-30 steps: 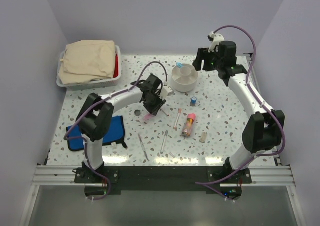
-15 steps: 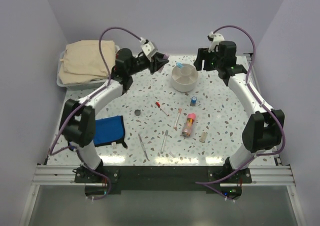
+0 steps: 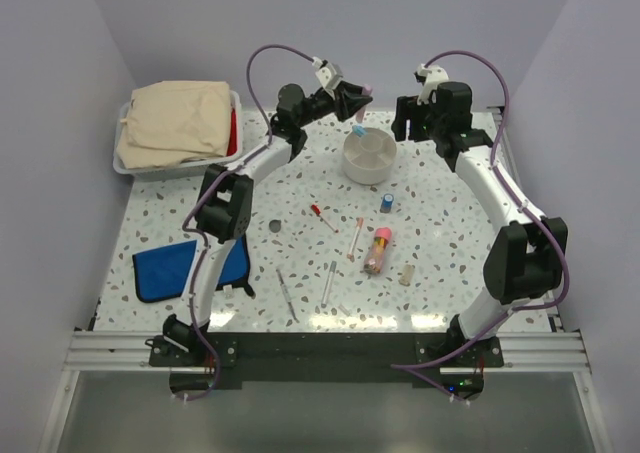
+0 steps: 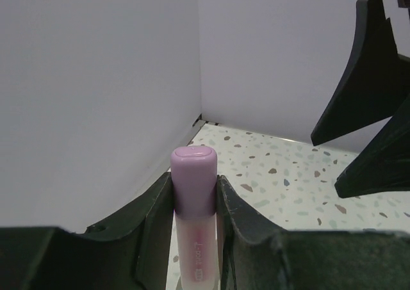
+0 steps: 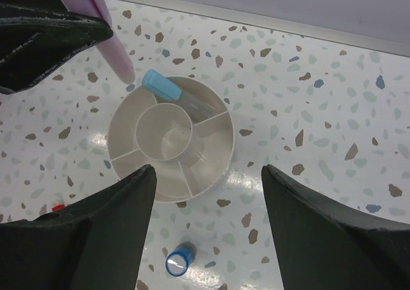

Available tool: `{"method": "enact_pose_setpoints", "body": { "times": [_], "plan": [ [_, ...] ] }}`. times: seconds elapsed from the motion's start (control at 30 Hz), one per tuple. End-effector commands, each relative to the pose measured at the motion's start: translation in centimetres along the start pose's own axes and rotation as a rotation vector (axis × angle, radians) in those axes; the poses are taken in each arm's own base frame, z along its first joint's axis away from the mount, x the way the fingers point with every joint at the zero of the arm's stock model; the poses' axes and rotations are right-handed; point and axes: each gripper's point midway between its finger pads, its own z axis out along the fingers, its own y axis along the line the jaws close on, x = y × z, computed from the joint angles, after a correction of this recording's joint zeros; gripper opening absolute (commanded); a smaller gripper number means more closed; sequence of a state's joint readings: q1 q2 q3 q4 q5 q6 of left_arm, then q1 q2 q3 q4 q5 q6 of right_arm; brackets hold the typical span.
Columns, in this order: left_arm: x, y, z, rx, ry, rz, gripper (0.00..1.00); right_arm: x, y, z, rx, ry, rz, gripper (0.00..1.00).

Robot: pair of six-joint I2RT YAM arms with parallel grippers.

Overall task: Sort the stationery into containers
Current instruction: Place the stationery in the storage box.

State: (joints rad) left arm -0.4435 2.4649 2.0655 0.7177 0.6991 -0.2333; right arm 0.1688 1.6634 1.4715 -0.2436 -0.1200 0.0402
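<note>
My left gripper is shut on the pink marker, which it holds in the air at the back, just left of and above the round white cup. The marker slants down toward the cup's far left rim. A blue-capped stick lies in one of the cup's outer compartments. My right gripper hangs open over the cup's right side, holding nothing. The white bin is at the back left.
A folded beige cloth fills the bin. Loose on the table: a blue-capped stick, a red-tipped pen, a pink-red tube, a beige eraser, slim pens. A blue pouch lies front left.
My left arm swung from the table's middle up to the back, carrying the pink marker over beside the cup. The right arm has stayed put, open.
</note>
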Motion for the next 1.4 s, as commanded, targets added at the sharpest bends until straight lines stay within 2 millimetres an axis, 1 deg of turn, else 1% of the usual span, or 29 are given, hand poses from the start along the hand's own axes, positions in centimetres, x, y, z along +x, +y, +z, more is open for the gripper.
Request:
{"method": "enact_pose_setpoints", "body": {
  "times": [0.0,0.03,0.1,0.13,0.17,0.2,0.37,0.43,0.5,0.6,0.7,0.77,0.83,1.0,1.1,1.13,1.2,1.23,1.27,1.3,1.33,1.37],
  "plan": [
    [-3.6,-1.8,2.1,0.034,-0.113,0.039,0.06,-1.9,-0.9,0.0,0.038,-0.054,-0.031,0.71],
    [-2.8,-2.2,2.4,0.041,-0.110,0.023,0.06,-1.8,-1.0,0.1,0.042,-0.052,-0.031,0.71],
    [-2.2,-2.6,2.6,0.045,-0.110,0.012,0.06,-1.7,-1.1,0.4,0.046,-0.049,-0.029,0.71],
    [-1.2,-2.7,2.8,0.046,-0.105,0.002,0.06,-1.6,-1.4,0.5,0.052,-0.046,-0.027,0.71],
    [-1.3,-2.6,3.0,0.041,-0.114,0.005,0.06,-1.7,-1.5,0.7,0.053,-0.045,-0.025,0.71],
    [-1.0,-2.5,3.1,0.038,-0.114,-0.006,0.06,-1.6,-1.6,0.9,0.057,-0.040,-0.027,0.71],
    [1.1,-1.6,3.5,0.013,-0.110,-0.018,0.06,-2.0,-1.9,1.2,0.062,-0.040,-0.027,0.71],
    [1.9,-1.2,3.4,0.003,-0.105,-0.011,0.06,-1.7,-2.1,1.3,0.067,-0.034,-0.026,0.71],
    [2.3,-0.5,3.3,-0.018,-0.103,-0.008,0.06,-1.6,-2.2,1.2,0.070,-0.033,-0.025,0.71],
    [3.2,0.3,3.3,-0.040,-0.098,-0.006,0.06,-0.8,-2.3,1.4,0.073,-0.019,-0.019,0.71],
    [3.2,0.8,3.2,-0.052,-0.097,-0.010,0.06,-0.4,-2.2,1.4,0.072,-0.012,-0.016,0.71],
    [2.8,0.9,3.1,-0.052,-0.105,-0.012,0.06,-0.1,-2.3,1.5,0.073,-0.006,-0.015,0.71],
    [2.8,0.9,3.1,-0.053,-0.105,-0.013,0.06,0.1,-2.3,1.7,0.071,0.000,-0.013,0.71],
    [4.9,1.4,2.7,-0.069,-0.074,-0.024,0.06,0.1,-2.3,2.4,0.066,0.002,-0.009,0.71],
    [5.7,2.1,2.2,-0.098,-0.063,-0.036,0.13,0.0,-2.2,2.8,0.060,0.004,-0.008,0.71],
    [6.1,2.2,2.1,-0.105,-0.057,-0.044,0.20,0.2,-2.2,2.9,0.058,0.008,-0.009,0.71],
    [6.0,2.7,1.8,-0.122,-0.057,-0.043,0.32,0.3,-2.3,3.2,0.057,0.011,-0.006,0.71],
    [6.4,2.7,1.7,-0.130,-0.050,-0.052,0.42,0.2,-2.3,3.2,0.057,0.008,-0.005,0.71],
    [6.3,3.0,1.6,-0.146,-0.049,-0.052,0.47,0.2,-2.2,3.2,0.055,0.008,-0.004,0.71],
    [5.8,3.1,1.6,-0.150,-0.054,-0.038,0.51,0.2,-2.2,3.4,0.057,0.008,-0.001,0.71],
    [5.8,3.1,1.5,-0.154,-0.049,-0.032,0.61,0.2,-2.3,3.4,0.057,0.008,-0.002,0.71],
    [5.4,3.0,1.4,-0.149,-0.056,-0.017,0.65,0.1,-2.2,3.4,0.054,0.005,-0.001,0.71]
  ]
}}
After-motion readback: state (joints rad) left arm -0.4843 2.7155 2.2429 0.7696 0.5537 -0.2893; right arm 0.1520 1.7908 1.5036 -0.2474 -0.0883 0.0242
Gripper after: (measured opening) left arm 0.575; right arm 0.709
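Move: The left hand already holds the pink highlighter above the storage box, the round divided tub, whose middle lies some 5 cm back, 4 cm to the right and 22 cm below. The blue-capped pen in the tub stands about 5 cm beyond its middle and 3 cm left; the blue bottle is roughly 11 cm nearer the bases and 4 cm right of it. From the right hand the tub is about 2 cm ahead, 8 cm left, 21 cm below. Left hand shifts right, lowers the pink highlighter about 7 cm into the box, opens; right hand sinks 5 cm. ##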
